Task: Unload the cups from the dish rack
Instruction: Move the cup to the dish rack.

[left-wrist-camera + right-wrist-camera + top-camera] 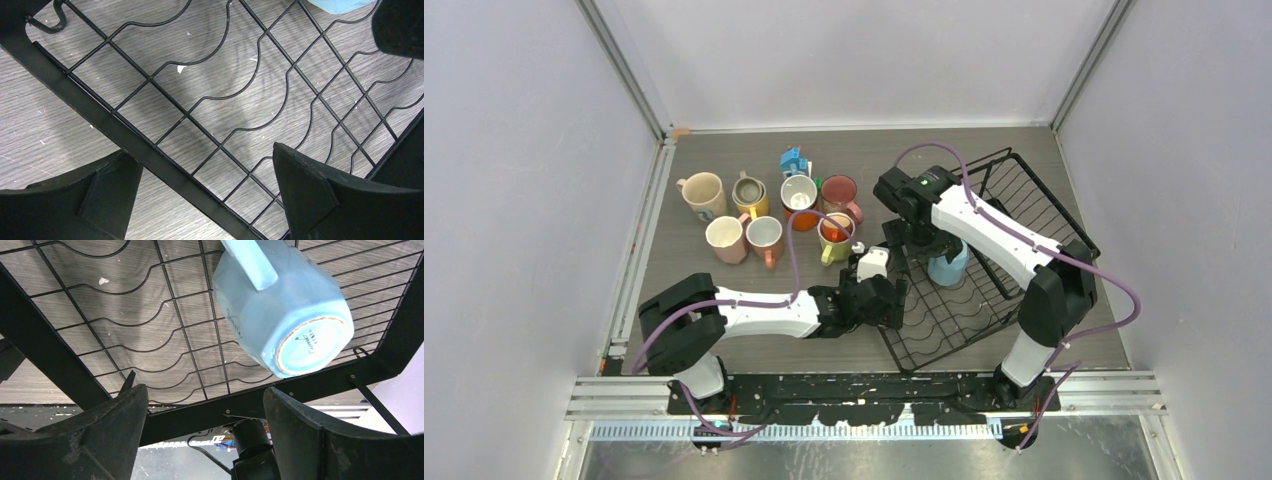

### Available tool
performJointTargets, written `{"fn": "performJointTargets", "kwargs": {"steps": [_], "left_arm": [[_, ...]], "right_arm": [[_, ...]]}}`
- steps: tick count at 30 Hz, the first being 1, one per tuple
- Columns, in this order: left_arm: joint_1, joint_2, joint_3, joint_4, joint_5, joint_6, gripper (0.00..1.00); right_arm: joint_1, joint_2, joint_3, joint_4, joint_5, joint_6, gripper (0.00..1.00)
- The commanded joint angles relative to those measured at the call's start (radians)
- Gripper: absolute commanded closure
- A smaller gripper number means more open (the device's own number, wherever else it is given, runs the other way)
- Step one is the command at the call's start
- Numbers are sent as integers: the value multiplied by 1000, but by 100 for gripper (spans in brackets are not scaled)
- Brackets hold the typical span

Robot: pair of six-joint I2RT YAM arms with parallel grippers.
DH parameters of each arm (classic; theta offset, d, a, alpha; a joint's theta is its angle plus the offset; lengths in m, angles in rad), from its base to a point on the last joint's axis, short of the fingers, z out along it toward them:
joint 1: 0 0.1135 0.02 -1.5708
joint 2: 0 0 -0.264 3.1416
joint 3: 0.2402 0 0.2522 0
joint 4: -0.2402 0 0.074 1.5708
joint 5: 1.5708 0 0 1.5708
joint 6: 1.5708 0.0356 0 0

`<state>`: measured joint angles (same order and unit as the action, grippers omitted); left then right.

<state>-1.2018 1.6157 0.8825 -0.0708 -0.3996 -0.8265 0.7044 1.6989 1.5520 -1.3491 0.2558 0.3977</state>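
A light blue cup (947, 265) lies tilted in the black wire dish rack (1014, 200), its base (310, 342) and handle toward the right wrist camera. My right gripper (921, 243) hovers over the rack beside it. In the right wrist view that gripper (205, 405) is open and the blue cup (280, 305) sits just beyond its fingertips, not between them. My left gripper (896, 298) is open at the rack's left edge. The rack's frame bar (150, 155) runs diagonally between its fingers (305, 190), untouched. Several cups stand on the table at the left, among them a cream cup (704, 193) and a lime cup (835, 238).
A small blue-and-white toy house (794, 160) stands behind the cluster of cups. The rack's raised basket side (1034, 190) is at the far right. White walls enclose the table on three sides. A corner of the blue cup (340, 5) shows at the top of the left wrist view.
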Motion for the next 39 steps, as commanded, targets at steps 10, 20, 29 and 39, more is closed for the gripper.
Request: {"fn": "performJointTargets", "kwargs": {"steps": [10, 20, 29, 39], "left_arm": [[-2, -3, 43, 175, 44, 19, 1], [-3, -53, 21, 186, 55, 52, 1], [-4, -167, 18, 127, 55, 156, 1], [-1, -237, 88, 118, 138, 482, 0]], "right_arm": [[33, -123, 98, 62, -57, -14, 16], [33, -160, 152, 127, -113, 41, 16], [33, -199, 233, 186, -183, 95, 16], [32, -294, 357, 213, -118, 173, 12]]}}
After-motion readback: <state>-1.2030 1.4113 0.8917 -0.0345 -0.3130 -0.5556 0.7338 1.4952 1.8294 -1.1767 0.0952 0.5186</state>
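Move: The blue cup stands upside down in the lower tray, roughly 5 cm to the right hand's right, 1 cm back and 10 cm below. The green cup with the orange one inside is some 17 cm left and 3 cm ahead of that hand, the tray's far-left corner about 13 cm left and level with it. From the left hand the blue cup lies about 10 cm right and 5 cm ahead, near its height. The blue cup is left standing in the tray as the right hand climbs away from it, about 15 cm up and 8 cm to the left, fingers still wide and swinging out to point more left and forward by some 40 degrees. The left hand stays low at the tray's left rim, then late on rises about 8 cm, open, turning a little clockwise. ##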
